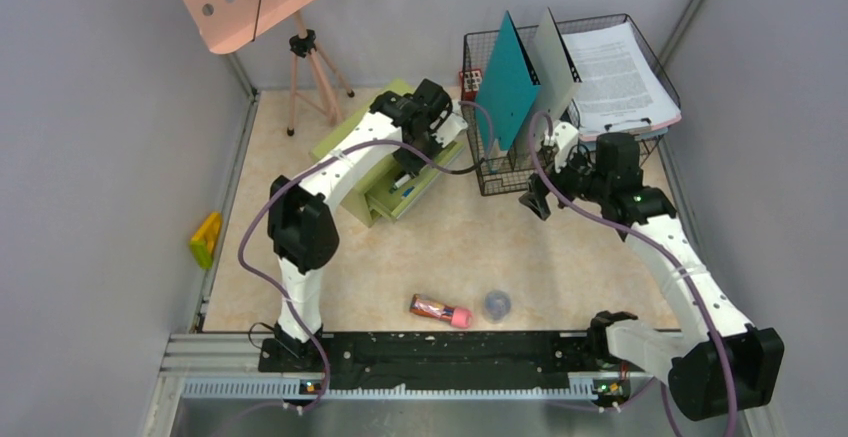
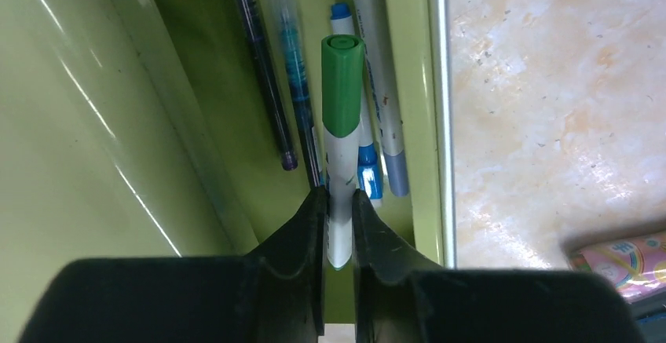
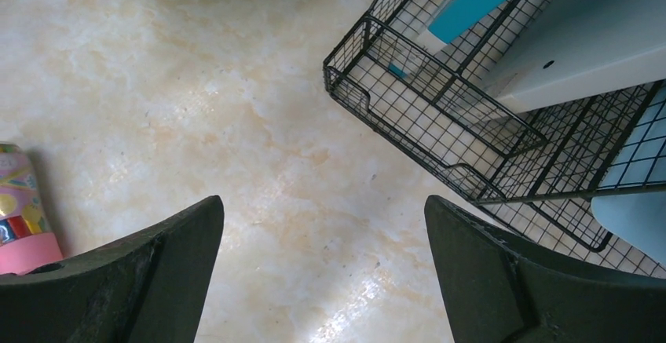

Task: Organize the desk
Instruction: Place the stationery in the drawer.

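The desk [image 1: 470,247] is a beige marbled top. At its back left an olive-green drawer box [image 1: 385,172] stands with its drawer pulled out. My left gripper [image 2: 339,195] reaches into the drawer [image 2: 236,123] and is shut on the white barrel of a green-capped marker [image 2: 342,84], which points away over several other pens [image 2: 377,84]. In the top view the left gripper [image 1: 405,162] is over the drawer. My right gripper [image 3: 323,209] hangs open above bare desk, with nothing between its fingers, beside the front corner of a black wire rack [image 3: 440,107].
The wire rack [image 1: 520,157] holds a teal folder [image 1: 508,82], a grey one and a stack of papers [image 1: 620,77]. A pink patterned tube [image 1: 440,309] and a small grey-blue round object [image 1: 497,304] lie near the front edge. A tripod [image 1: 305,77] stands back left; a yellow object [image 1: 206,239] sits at the left wall.
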Available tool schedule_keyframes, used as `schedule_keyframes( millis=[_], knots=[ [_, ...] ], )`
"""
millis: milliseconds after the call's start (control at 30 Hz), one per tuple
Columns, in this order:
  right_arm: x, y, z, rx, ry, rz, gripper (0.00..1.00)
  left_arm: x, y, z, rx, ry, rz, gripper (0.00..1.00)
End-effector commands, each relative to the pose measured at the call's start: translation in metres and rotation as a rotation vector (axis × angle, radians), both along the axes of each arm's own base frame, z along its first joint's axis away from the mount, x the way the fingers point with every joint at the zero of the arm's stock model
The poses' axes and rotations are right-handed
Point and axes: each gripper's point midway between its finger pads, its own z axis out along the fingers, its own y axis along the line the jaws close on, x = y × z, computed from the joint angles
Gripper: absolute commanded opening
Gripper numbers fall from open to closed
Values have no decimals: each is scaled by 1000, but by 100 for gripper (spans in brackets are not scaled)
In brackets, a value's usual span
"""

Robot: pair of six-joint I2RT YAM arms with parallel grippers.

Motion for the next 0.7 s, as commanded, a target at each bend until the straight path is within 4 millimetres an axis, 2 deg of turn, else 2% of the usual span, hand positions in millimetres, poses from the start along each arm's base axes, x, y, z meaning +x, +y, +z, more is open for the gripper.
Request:
schedule_keyframes(
  millis=[0, 133, 200, 300, 467, 533, 600, 667],
  knots=[
    [4, 9, 30, 55, -34, 38, 99, 6, 8, 20, -12, -57, 89, 22],
    [11, 21, 26, 84, 33, 65, 99, 4, 7, 39, -65, -111, 85, 57],
    [14, 30, 26, 82, 15, 97, 99, 2, 8, 53, -92, -139, 83, 67],
    [22, 44, 26, 53, -32, 130, 99, -2, 12, 75, -126, -186, 85, 69],
    [31, 86, 25, 23, -96, 212, 99, -17, 25, 116, -241, -266, 78, 70],
    [36, 103, 21, 27, -98, 231, 99, -19, 38, 130, -258, -310, 101, 70],
    [42, 121, 13, 26, -87, 248, 97, -14, 59, 139, -268, -347, 163, 70],
    [50, 139, 0, 11, -68, 259, 93, -10, 78, 145, -292, -364, 219, 70]
  ],
)
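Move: My left hand holds the green marker just inside the open drawer, whose middle is about 1 cm ahead, 2 cm right and 3 cm down. The blue marker lies level with the hand and 3 cm right, the dark pen 3 cm ahead and 1 cm right. From my empty right hand the drawer is some 24 cm left, 3 cm ahead and 8 cm lower; the wire rack is about 17 cm ahead and 6 cm right. My left fingers open wide almost in place and let go of the green marker in the drawer, then I lift that hand away about 12 cm, drifting 5 cm left over the green cabinet and tilting some 20 degrees. Meanwhile my right hand, fingers still wide open, sweeps about 10 cm left across the front of the rack towards the drawer, turning counter-clockwise and touching nothing. ##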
